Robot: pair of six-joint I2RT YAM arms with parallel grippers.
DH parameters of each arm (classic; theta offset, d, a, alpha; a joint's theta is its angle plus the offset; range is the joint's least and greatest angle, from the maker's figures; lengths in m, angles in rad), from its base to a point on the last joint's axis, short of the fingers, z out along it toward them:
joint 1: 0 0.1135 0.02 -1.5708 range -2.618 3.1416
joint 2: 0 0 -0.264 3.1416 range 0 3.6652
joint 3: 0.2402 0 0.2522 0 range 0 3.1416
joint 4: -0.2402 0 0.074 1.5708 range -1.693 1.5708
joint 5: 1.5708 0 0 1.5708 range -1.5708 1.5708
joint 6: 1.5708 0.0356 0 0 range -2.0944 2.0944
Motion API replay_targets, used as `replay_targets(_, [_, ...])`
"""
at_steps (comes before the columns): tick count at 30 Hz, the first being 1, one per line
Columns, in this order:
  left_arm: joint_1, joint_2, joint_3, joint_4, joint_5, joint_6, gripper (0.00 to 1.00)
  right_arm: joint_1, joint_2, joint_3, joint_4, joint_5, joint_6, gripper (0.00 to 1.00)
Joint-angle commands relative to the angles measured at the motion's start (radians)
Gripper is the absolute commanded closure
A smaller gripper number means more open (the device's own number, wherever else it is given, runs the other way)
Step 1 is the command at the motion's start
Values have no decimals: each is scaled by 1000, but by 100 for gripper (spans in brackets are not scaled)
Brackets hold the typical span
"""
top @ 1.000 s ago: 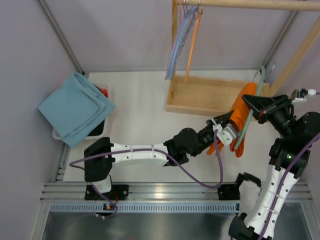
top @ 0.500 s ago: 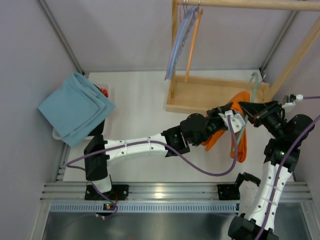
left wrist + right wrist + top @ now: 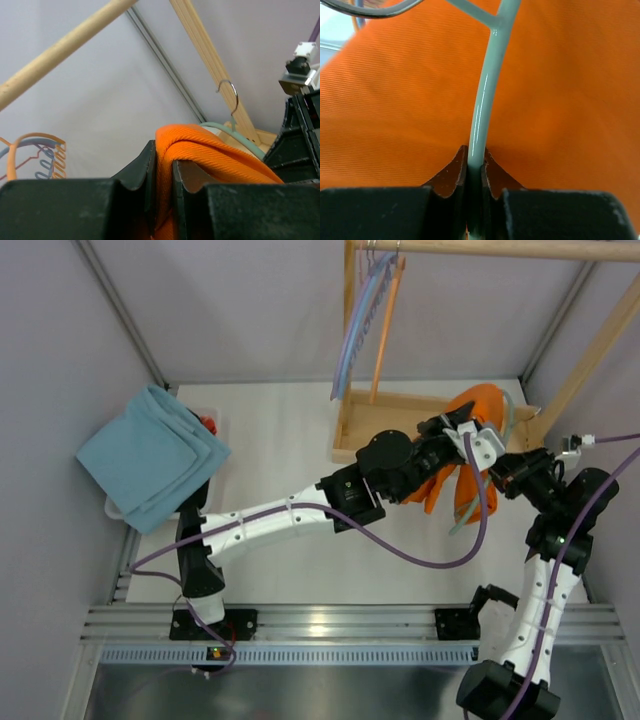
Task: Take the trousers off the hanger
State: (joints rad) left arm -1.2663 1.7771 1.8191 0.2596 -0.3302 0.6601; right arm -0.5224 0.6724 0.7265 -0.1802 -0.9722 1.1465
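The bright orange trousers [image 3: 476, 402] are bunched over the wooden rack's right end, still draped on the pale mint-green hanger [image 3: 470, 508]. My left gripper [image 3: 462, 432] is shut on a fold of the trousers [image 3: 200, 150]; in the left wrist view the fabric is pinched in that gripper [image 3: 164, 175]. The hanger [image 3: 235, 135] and its metal hook [image 3: 232, 95] show just beyond. My right gripper [image 3: 506, 470] is to the right of the trousers. In the right wrist view it [image 3: 475, 170] is shut on the hanger's thin bar [image 3: 487, 100], with orange fabric [image 3: 395, 100] behind.
A wooden rack base [image 3: 395, 430] sits at the back, with a rod [image 3: 500, 248] overhead and a slanted brace [image 3: 590, 350]. Blue and orange hangers [image 3: 365, 320] hang from the rod. A light blue folded cloth [image 3: 150, 455] lies over a white bin [image 3: 196, 502] at left.
My left gripper has carried the trousers up and away toward the rack, stretching its arm. The right gripper has shifted slightly nearer and left, still holding the hanger.
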Motion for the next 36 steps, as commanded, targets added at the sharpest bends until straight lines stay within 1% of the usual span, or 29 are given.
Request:
replay_targets(1, [21, -107, 227, 501, -1, 65, 100, -19, 35, -61, -85, 33, -220, 100])
replay_targets(3, [33, -94, 275, 494, -18, 87, 100, -24, 41, -84, -96, 36, -243, 100])
replay_targets(8, [74, -93, 327, 494, -15, 121, 100, -28, 47, -121, -117, 53, -313, 100])
replay_targets(15, [126, -84, 374, 494, -21, 136, 100, -34, 56, -118, -182, 90, -441, 100])
replay_targets(16, [134, -73, 382, 494, -17, 136, 100, -34, 61, -110, -194, 92, -485, 100])
replay_targets(19, [180, -50, 420, 489, -15, 128, 100, -34, 84, -81, -243, 64, -576, 100])
replay_targets(21, [211, -42, 433, 487, -10, 116, 100, -37, 102, -55, -271, -5, -634, 100])
replay_targets(24, [248, -41, 427, 483, -13, 95, 100, -45, 125, -27, -301, -66, -657, 100])
replay_targets(27, [263, -54, 410, 483, -9, 62, 100, -53, 138, -7, -321, -59, -676, 100])
replay_targets(28, [263, -64, 401, 480, -1, 30, 100, -56, 138, -6, -324, -50, -676, 100])
replay_targets(32, [257, -140, 310, 460, 29, -39, 100, -60, 142, 2, -320, -28, -676, 100])
replay_targets(36, [255, -269, 227, 411, 25, -135, 100, -60, 147, 11, -314, -19, -671, 100])
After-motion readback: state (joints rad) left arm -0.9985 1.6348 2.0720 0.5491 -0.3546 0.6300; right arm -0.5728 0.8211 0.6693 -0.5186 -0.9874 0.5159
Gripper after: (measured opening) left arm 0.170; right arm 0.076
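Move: The left hand grips the trousers' upper fold; the green hanger lies about 6 cm to its right, 3 cm ahead and 12 cm lower. The blue and orange hangers on the rod are roughly 20 cm ahead, 14 cm left and 8 cm above it. The right hand holds the green hanger's shoulder, with the trousers some 5 cm left, 3 cm ahead and 2 cm up; the wooden tray sits 18 cm ahead of that hand, 9 cm left and 29 cm below. Forward about 5 cm first, slowly, then fast to the left and up, some 20 cm each way, the left hand draws the trousers away from the green hanger, rolling its left side down and easing back a little at the end. The right hand meanwhile pulls the hanger down and away beneath them, tilting slightly. Both keep their grips. ##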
